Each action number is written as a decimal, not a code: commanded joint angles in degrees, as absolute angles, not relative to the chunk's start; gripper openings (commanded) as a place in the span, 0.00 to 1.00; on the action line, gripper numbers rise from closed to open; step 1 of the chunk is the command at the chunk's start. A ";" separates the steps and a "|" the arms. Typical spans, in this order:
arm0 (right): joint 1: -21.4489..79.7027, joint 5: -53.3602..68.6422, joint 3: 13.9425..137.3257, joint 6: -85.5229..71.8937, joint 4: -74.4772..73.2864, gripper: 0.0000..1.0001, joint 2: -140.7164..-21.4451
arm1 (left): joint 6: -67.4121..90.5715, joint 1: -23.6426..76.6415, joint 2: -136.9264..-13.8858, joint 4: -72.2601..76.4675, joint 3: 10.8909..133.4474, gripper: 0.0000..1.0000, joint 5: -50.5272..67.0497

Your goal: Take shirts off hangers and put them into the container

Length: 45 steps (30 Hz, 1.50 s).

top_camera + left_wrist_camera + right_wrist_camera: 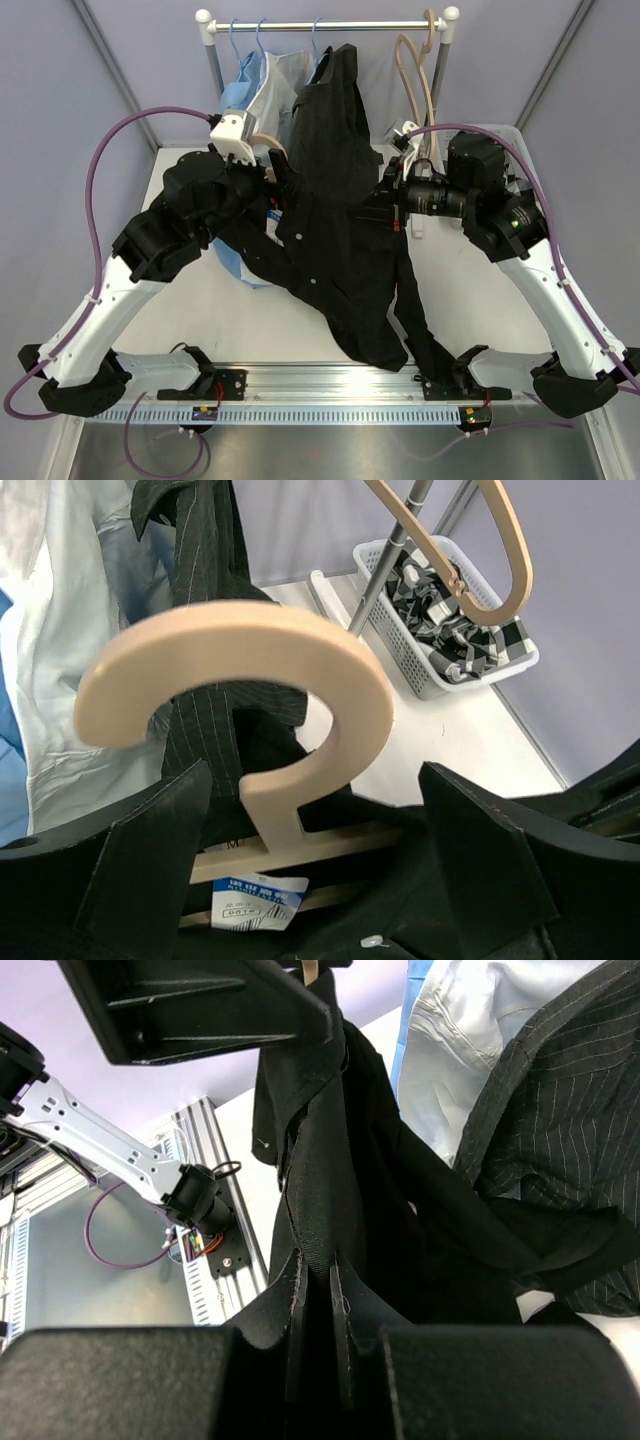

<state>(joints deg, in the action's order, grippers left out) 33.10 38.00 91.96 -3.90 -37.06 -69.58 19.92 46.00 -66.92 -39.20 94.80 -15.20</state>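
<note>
A plain black shirt [330,250] stretches between my two grippers and drapes down toward the near edge. It is still on a tan wooden hanger [240,670], whose thick hook rises between the fingers [150,870] of my left gripper [315,775]. That gripper is open, with a gap on each side of the hanger's neck. My right gripper [316,1265] is shut on a fold of the black shirt [330,1160]. The white lattice container [400,650] stands on the table beyond the hanger, with a black-and-white checked shirt [455,625] lying in it.
The rack rail [330,22] at the back carries thin blue hangers [235,40] with a light blue shirt [235,95], a white shirt [275,85] and a dark pinstriped shirt [560,1110]. Empty wooden hangers [415,60] hang at its right end. A rack post [385,570] stands next to the container.
</note>
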 commanded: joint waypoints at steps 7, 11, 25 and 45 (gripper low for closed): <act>34.01 37.97 91.06 -6.68 -27.95 0.00 -67.68 | 21.44 45.79 -67.59 -35.42 97.04 0.68 -14.94; 34.01 38.14 91.05 -7.73 -26.55 0.00 -68.11 | 22.94 45.88 -67.32 -35.33 95.98 0.63 -14.06; 34.45 39.20 85.62 -7.47 -24.96 0.00 -67.59 | 18.73 45.79 -62.50 -26.73 89.31 0.00 -14.15; 34.54 30.50 71.72 -4.39 -27.16 0.44 -65.30 | 14.24 45.88 -53.88 -9.06 75.69 0.00 -17.93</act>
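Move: The neck of the black shirt's wooden hanger already stands between the left hand's open fingers, about 1 cm forward, 1 cm left and 1 cm below the point where they meet. The dark grey shirt hangs on the rack some 14 cm ahead and 6 cm to the right, with the white shirt also 14 cm ahead and about 1 cm left. From the right hand, already pinching the black shirt's shoulder, the hanger neck is roughly 12 cm left and 4 cm ahead. The left hand stays nearly in place while its fingers close from wide open until they pinch the wooden hanger's neck just under the hook, then it sinks about 4 cm towards the table, drifting a little left. Alongside it the right hand, keeping its pinch on the black shirt's shoulder, goes down some 6 cm with hardly any sideways travel, and its fingers begin to open only at the very end. ##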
